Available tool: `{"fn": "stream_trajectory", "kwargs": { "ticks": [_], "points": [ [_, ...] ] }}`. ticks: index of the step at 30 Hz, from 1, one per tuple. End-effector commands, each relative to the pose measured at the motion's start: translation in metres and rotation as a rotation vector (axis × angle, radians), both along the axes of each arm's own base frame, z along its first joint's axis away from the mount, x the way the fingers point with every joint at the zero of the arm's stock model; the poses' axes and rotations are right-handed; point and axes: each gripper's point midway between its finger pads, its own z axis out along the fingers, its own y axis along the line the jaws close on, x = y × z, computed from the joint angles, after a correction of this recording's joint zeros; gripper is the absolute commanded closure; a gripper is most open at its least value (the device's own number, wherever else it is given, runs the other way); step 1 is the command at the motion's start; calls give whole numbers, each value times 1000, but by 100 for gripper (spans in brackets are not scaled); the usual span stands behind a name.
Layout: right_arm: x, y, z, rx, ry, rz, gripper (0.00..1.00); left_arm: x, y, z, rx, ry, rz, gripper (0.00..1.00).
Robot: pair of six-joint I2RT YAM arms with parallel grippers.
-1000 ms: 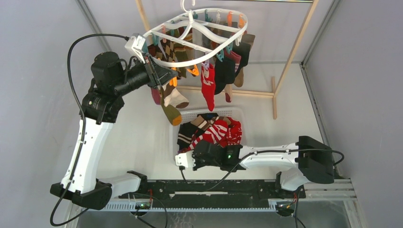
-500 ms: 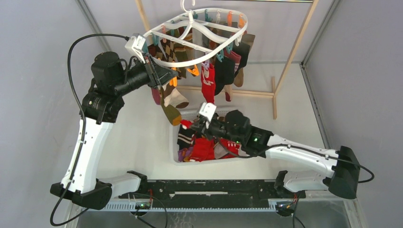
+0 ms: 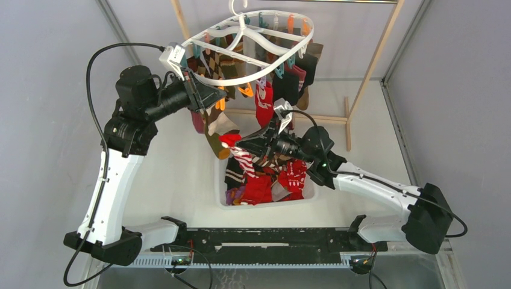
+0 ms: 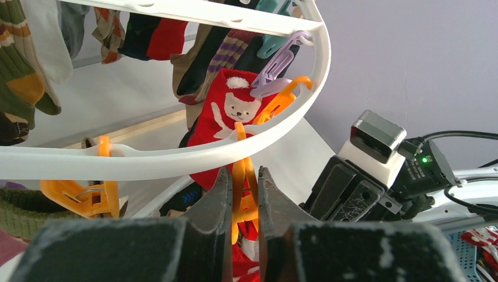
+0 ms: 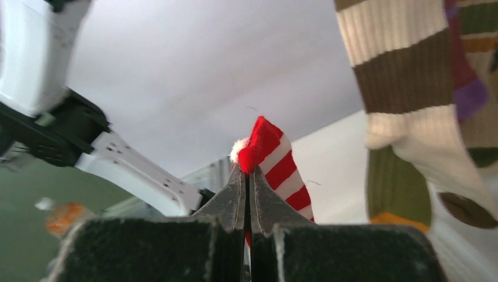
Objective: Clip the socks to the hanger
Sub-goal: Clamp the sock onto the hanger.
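The white oval hanger [image 3: 253,45] hangs from its hook at the top, with several socks pinned under it. My left gripper [image 3: 202,102] is at its near-left rim [image 4: 147,158], shut on an orange clip [image 4: 246,197] and squeezing the clip's handles between its jaws [image 4: 244,173]. My right gripper [image 3: 236,144] is raised above the basket, just below and right of the left one. It is shut on the closed end of a red-and-white striped sock [image 3: 244,159], whose red tip [image 5: 261,144] pokes out above the fingertips [image 5: 246,170]. The rest of that sock dangles down.
A white slotted basket [image 3: 265,203] with more socks stands on the table below the right arm. A bare wooden frame [image 3: 373,60] carries the hanger. A red sock with a bear [image 4: 226,111] and a brown striped sock [image 5: 411,76] hang close by.
The right arm has risen from the basket's near edge and reached up and left, pulling the striped sock out with it. The left arm has kept its grip on the clip.
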Motion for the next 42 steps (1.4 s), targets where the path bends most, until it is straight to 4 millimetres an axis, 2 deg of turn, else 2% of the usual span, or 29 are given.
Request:
{"fn": "stream_trajectory", "kwargs": {
  "ticks": [1, 4, 8, 18, 25, 32, 42],
  "points": [
    [-14, -3, 44, 207, 49, 161, 100, -12, -5, 7, -19, -13, -64, 91],
    [-12, -6, 50, 263, 85, 240, 100, -13, -7, 7, -23, -13, -78, 91],
    [-9, -4, 50, 294, 102, 267, 100, -14, -9, 7, -26, -13, -92, 92],
    [0, -1, 67, 470, 183, 373, 100, -19, -15, 6, -53, 3, -141, 92],
    [3, 4, 79, 502, 180, 420, 100, -25, -20, 5, -69, 21, -184, 93],
    [7, -2, 88, 545, 186, 423, 100, -29, -24, 10, -98, 24, -217, 93],
    [16, -4, 90, 571, 199, 390, 100, -36, -29, 16, -137, 41, -274, 94]
  ]
}}
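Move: Ahead of the right hand, which holds the red-and-white striped sock, the orange clip in the left fingers is about 7 cm farther out, 4 cm left and 10 cm up. A free orange clip is roughly 5 cm to the right of the held one; the brown-and-cream sock hangs some 8 cm ahead of the right hand and 5 cm left, about level. From the left hand, the striped sock's cuff lies about 6 cm back, 2 cm right and 11 cm down. Lifting the pinched striped sock about 6 cm, with a little forward travel, the right hand brings its cuff up towards the jaws of the held orange clip while its fingers tip upward and swing counter-clockwise, nearly 40 degrees in all. The left hand keeps its grip on the clip, easing it about 3 cm right and back and turning some 10 degrees clockwise. ##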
